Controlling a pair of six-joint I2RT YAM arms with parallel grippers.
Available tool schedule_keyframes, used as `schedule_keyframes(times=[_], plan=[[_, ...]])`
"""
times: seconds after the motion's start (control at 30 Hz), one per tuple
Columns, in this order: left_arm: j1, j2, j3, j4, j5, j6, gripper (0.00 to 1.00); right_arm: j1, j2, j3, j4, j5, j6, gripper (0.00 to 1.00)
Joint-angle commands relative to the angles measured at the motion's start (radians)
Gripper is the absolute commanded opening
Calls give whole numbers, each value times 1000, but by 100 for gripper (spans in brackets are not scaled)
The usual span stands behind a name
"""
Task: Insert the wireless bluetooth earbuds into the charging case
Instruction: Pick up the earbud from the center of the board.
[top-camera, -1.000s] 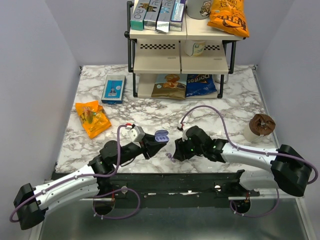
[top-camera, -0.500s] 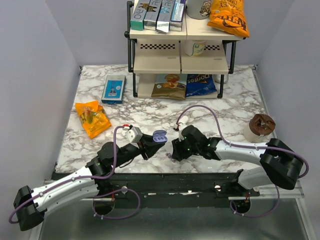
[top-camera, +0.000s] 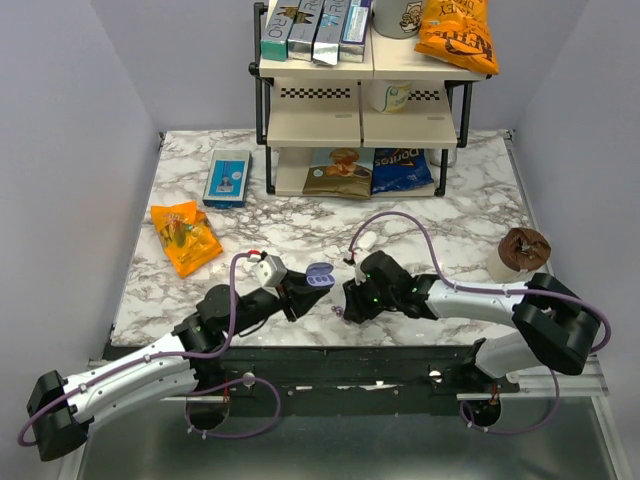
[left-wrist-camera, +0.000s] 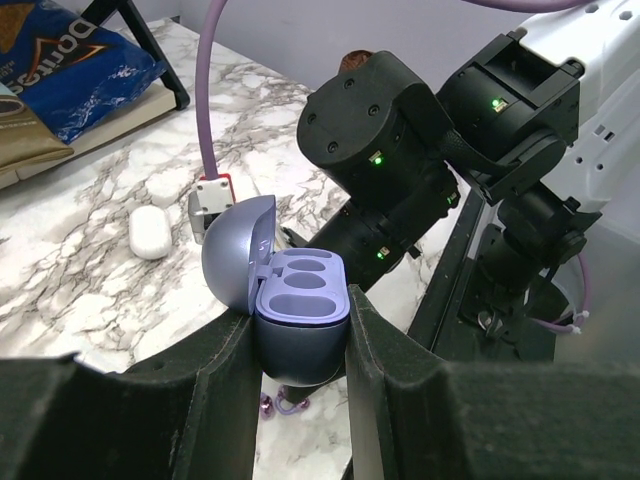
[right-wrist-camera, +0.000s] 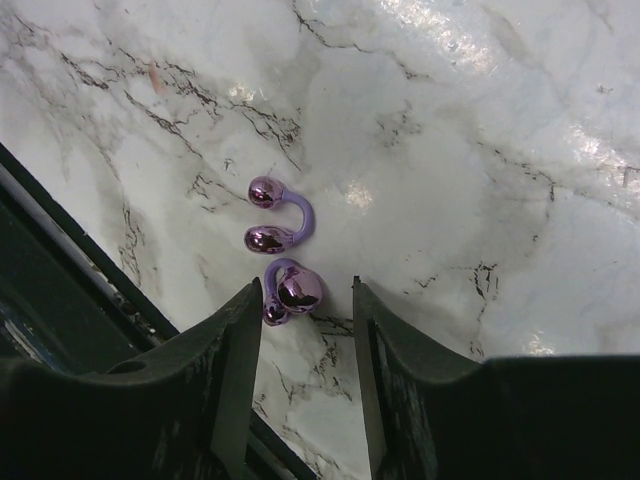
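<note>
My left gripper is shut on the lavender-blue charging case and holds it above the table with its lid open and its pale sockets facing up. From above, the case sits at the tip of the left gripper. Two shiny purple earbuds lie on the marble near the front edge. One earbud lies between the fingertips of my open right gripper, closer to the left finger. The other earbud lies just beyond it. The top view shows the right gripper low over the earbuds.
A white oval case lies on the marble past the held case. An orange snack bag and a blue box lie at the left. The shelf rack stands at the back, a chocolate-topped cup at the right. The table's black front edge runs close beside the earbuds.
My right gripper has slid left and down over the earbuds, and its jaws have narrowed a little. The left gripper, still holding the case, has barely shifted.
</note>
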Motion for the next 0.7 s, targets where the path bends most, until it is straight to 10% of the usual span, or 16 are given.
schedule_keyframes(times=[0.0,0.67], plan=[[-8,-11,-20,29,-22,-11,0,0,25,25,24,-29,-20,48],[-18,-17,-24,26,-25,-16,0,-1,19,23,7,11,-1,24]])
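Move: The near earbud lies almost between the right fingertips, about 1 cm to the left of the right hand point and 1 cm below it, level in reach. The other earbud sits roughly 2 cm farther out and 2 cm left of it. The open charging case, held by the left gripper, is some 7 cm left, 2 cm back and 21 cm above the right hand. From the left hand, the near earbud is about 8 cm right, 3 cm ahead and 21 cm below. Close the right fingers steadily around the near earbud, from about half open to roughly a quarter. In the first part of the closing, ease the fingertips about half a centimetre left and as much down towards the board, then hold them there, pointing down and to the left, while the gap goes on narrowing. ##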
